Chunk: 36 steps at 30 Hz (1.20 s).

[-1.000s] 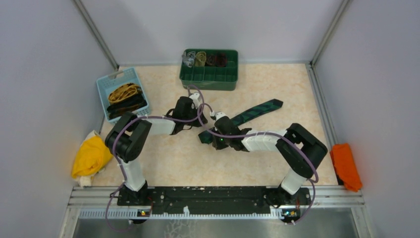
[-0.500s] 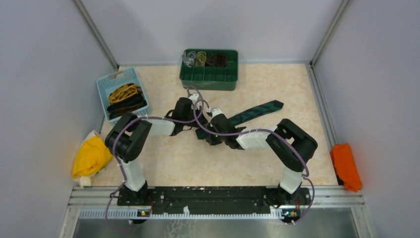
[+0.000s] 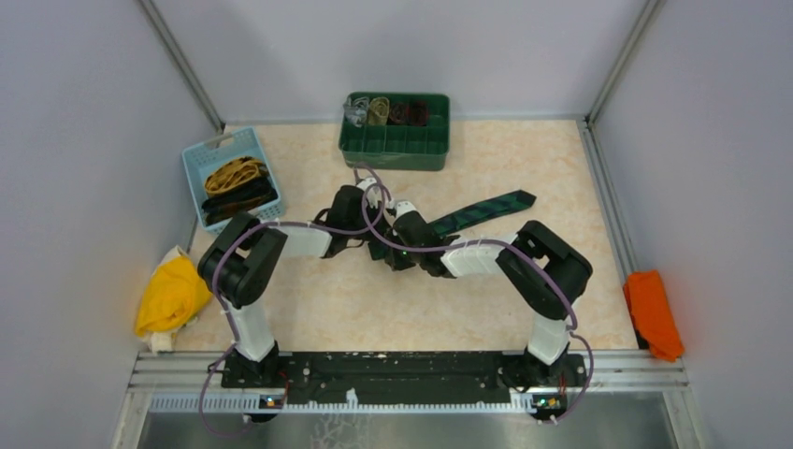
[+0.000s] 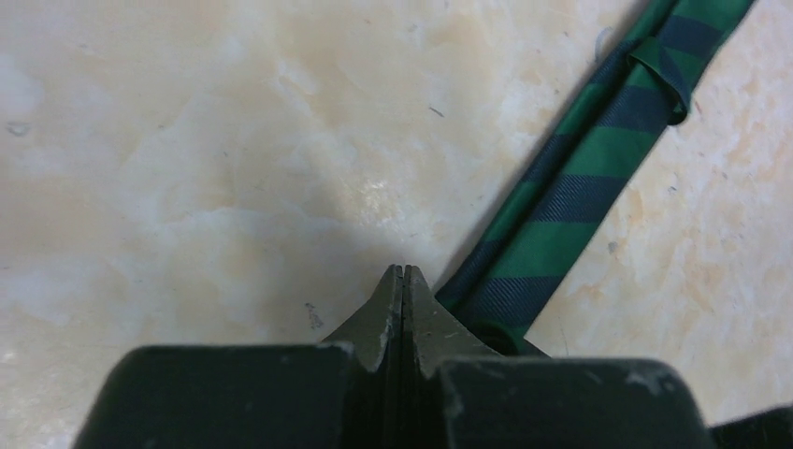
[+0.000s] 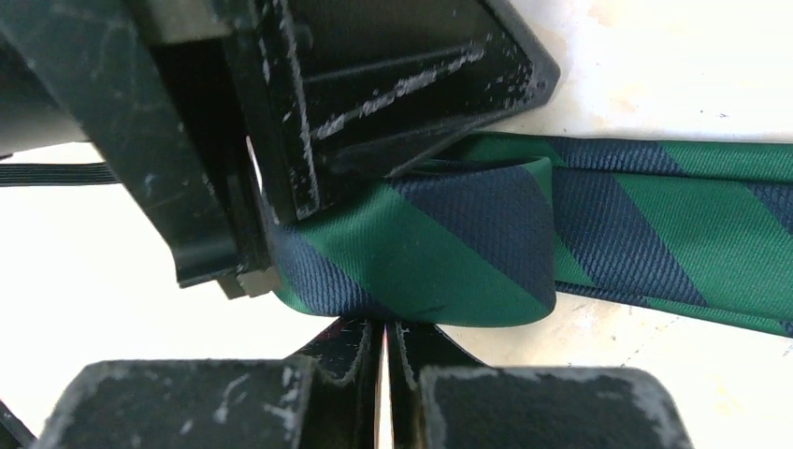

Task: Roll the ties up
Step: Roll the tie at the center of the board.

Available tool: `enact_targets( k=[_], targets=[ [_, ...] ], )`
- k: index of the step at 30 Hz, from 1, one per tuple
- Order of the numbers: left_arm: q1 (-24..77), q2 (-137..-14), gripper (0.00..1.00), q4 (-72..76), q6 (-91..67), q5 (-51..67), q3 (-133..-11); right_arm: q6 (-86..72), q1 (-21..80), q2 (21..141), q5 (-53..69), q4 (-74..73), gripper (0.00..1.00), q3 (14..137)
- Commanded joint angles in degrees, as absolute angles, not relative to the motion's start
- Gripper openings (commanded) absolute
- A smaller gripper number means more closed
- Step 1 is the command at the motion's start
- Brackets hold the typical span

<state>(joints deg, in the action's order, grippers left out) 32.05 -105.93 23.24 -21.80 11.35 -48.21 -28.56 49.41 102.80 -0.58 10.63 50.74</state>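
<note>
A dark green tie (image 3: pixel 486 208) with navy stripes lies slanting across the middle of the table. Its near end is folded over into a short loop (image 5: pixel 439 253). My right gripper (image 5: pixel 384 325) is shut, its tips touching the loop's near edge, with fabric pinched between them. My left gripper (image 4: pixel 403 271) is shut and empty, pointing down at the table, with the tie (image 4: pixel 570 187) running along its right side. In the right wrist view the left gripper's black body (image 5: pixel 355 103) rests against the loop from the far side. Both grippers meet at the folded end (image 3: pixel 385 251).
A green compartment box (image 3: pixel 393 154) at the back holds rolled ties. On the left, a light blue basket (image 3: pixel 224 142) holds a mustard-yellow tie (image 3: pixel 234 173) and a black tie (image 3: pixel 241 198). A yellow cloth (image 3: pixel 171 295) lies at the left edge, an orange cloth (image 3: pixel 652 313) at the right.
My right arm has slid left, bringing its gripper and the tie's folded end close to the left gripper. The left arm has barely moved.
</note>
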Motion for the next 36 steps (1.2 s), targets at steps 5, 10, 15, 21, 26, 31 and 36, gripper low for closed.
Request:
enact_targets(
  k=[5,10,15,21,26,31,36],
  targets=[
    [31.94,-108.08,0.00,7.02,-18.87,-10.81,-55.69,-24.30,50.25,94.83,-3.54,2.73,0.00,48.93],
    [31.24,-110.62,0.00,3.91,-20.60,-16.68,-61.44,-21.96,50.71,87.83,-6.71,-2.14,0.04,48.00],
    [30.05,-103.32,0.00,1.64,-26.08,-21.45,-60.89,-16.98,53.92,83.87,-16.54,-9.58,0.19,51.09],
    [29.50,-78.56,0.00,1.14,-35.58,-29.91,-46.92,-11.16,61.26,90.37,-31.11,-18.15,0.38,62.03],
    [25.15,-59.89,0.00,6.60,-37.93,-26.28,-34.14,-8.46,64.09,99.72,-35.04,-20.05,0.53,69.96],
    [20.47,-53.87,0.00,4.83,-37.24,-22.72,-31.55,-7.16,64.25,105.47,-34.26,-19.14,0.60,74.69],
    [19.25,-54.23,0.00,3.28,-35.07,-21.21,-33.03,-6.52,64.26,108.87,-35.17,-17.41,0.64,76.32]
  ],
)
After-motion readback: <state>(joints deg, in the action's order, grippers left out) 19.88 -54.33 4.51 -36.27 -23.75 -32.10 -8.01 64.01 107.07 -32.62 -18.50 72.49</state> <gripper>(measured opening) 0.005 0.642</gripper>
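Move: The tie's folded near end lies just in front of the right gripper's tips, some 4 cm ahead and 2 cm left, about 1 cm lower; the tail's far tip lies about 19 cm ahead and 30 cm right of that gripper. From the left gripper, the fold is roughly 4 cm back and 1 cm right. From the left gripper, the blue basket stands some 34 cm left and 13 cm ahead. Slide the shut left fingers level, forward and left out of the tie's fold, then lift about 16 cm and swing left towards the basket, turning counter-clockwise about 50 degrees. Draw the right tips right and back off the fold, raise them, then come back left and sink over the folded end, opening the fingers past halfway and tipping them steeper down. ##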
